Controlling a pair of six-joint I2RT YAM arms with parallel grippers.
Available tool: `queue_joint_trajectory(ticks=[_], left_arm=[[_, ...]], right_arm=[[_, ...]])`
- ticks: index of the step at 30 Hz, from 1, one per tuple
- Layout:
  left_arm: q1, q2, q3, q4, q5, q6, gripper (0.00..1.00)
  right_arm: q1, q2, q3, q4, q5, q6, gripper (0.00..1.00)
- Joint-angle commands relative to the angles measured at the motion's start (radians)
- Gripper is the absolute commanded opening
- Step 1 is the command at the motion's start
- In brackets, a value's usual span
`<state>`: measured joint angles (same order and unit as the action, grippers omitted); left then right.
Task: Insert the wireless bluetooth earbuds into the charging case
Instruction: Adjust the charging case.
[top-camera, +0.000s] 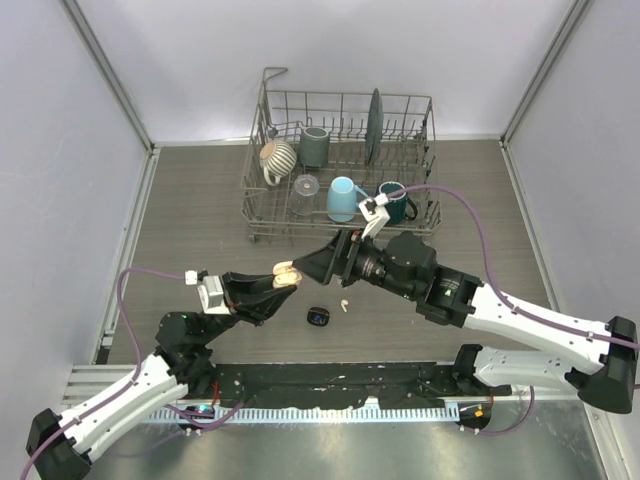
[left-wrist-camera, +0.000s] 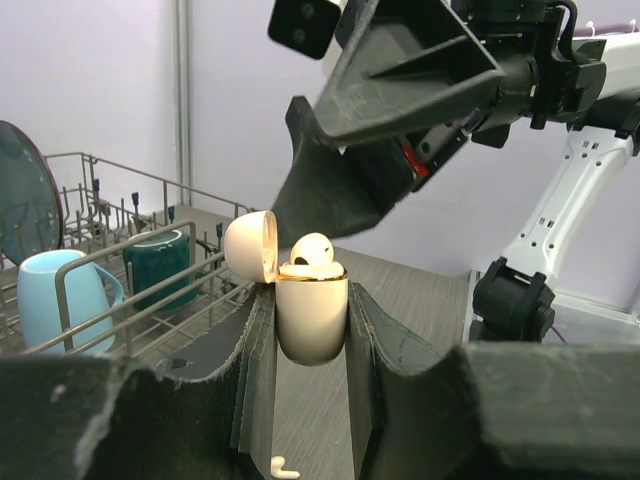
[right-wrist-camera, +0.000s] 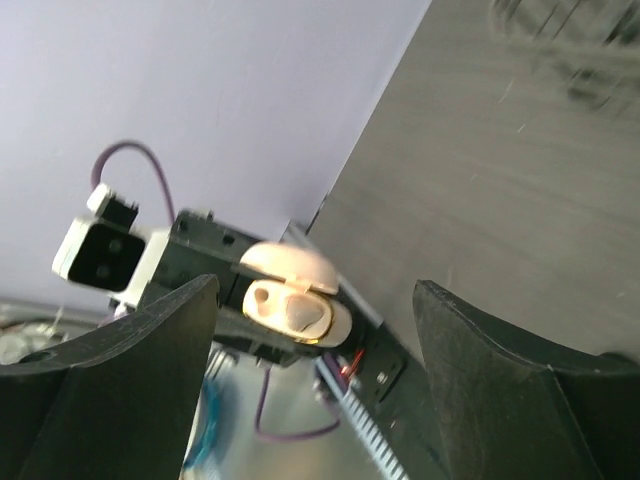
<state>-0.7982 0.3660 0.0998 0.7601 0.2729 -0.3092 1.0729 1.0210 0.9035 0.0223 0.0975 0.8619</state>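
Observation:
My left gripper (top-camera: 277, 284) (left-wrist-camera: 312, 302) is shut on a cream-pink charging case (top-camera: 288, 273) (left-wrist-camera: 312, 322) and holds it upright above the table. The lid (left-wrist-camera: 250, 245) is hinged open. One cream earbud (left-wrist-camera: 313, 250) (right-wrist-camera: 306, 315) sits in the case (right-wrist-camera: 296, 306). My right gripper (top-camera: 306, 265) (right-wrist-camera: 318, 292) is open just beyond the case, and its dark fingers (left-wrist-camera: 335, 195) hang over the case mouth with nothing between them. Another cream earbud (top-camera: 344, 303) (left-wrist-camera: 283, 466) lies loose on the table below.
A small black case (top-camera: 318, 317) lies on the table near the loose earbud. At the back stands a wire dish rack (top-camera: 262, 215) holding a light blue mug (top-camera: 343, 197) (left-wrist-camera: 45, 295), a dark teal mug (top-camera: 394, 203) (left-wrist-camera: 160, 265), a grey cup (top-camera: 314, 146), a striped cup (top-camera: 277, 156) and a dark plate (top-camera: 373, 124).

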Motion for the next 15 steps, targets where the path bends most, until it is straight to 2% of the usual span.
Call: queue_joint_trajectory(ticks=[1, 13, 15], left_arm=[[0.002, 0.031, 0.018, 0.096, 0.012, 0.009, 0.00], [0.002, 0.096, 0.047, 0.143, 0.037, 0.002, 0.00], [0.002, 0.097, 0.048, 0.150, 0.040, -0.001, 0.00]], right_arm=[[-0.007, 0.022, -0.031, 0.099, -0.228, 0.117, 0.84], [-0.031, 0.071, -0.103, 0.231, -0.272, 0.227, 0.85], [-0.033, 0.074, -0.113, 0.252, -0.275, 0.233, 0.82]])
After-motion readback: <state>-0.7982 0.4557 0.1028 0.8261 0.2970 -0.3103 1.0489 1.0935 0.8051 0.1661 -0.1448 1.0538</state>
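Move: The open beige charging case, one earbud in it, lies about 5 cm to the right hand's left, 2 cm nearer the base and 3 cm below. The left hand already grips it, the case's middle about 1 cm above its hand point. On the table, some 25 cm below the right hand, lie the black case, roughly 1 cm ahead and level sideways, and the loose beige earbud, about 4 cm ahead and 6 cm to the right. Down, back and to the left, the right hand swings about 5 cm towards the held charging case, quick at first and then slowing. Its wrist turns some 10 degrees counter-clockwise and dips about as much, bringing the wide-open fingers close around the case's open top; contact can't be seen. The left hand keeps its grip and eases about 1 cm right and slightly down. ##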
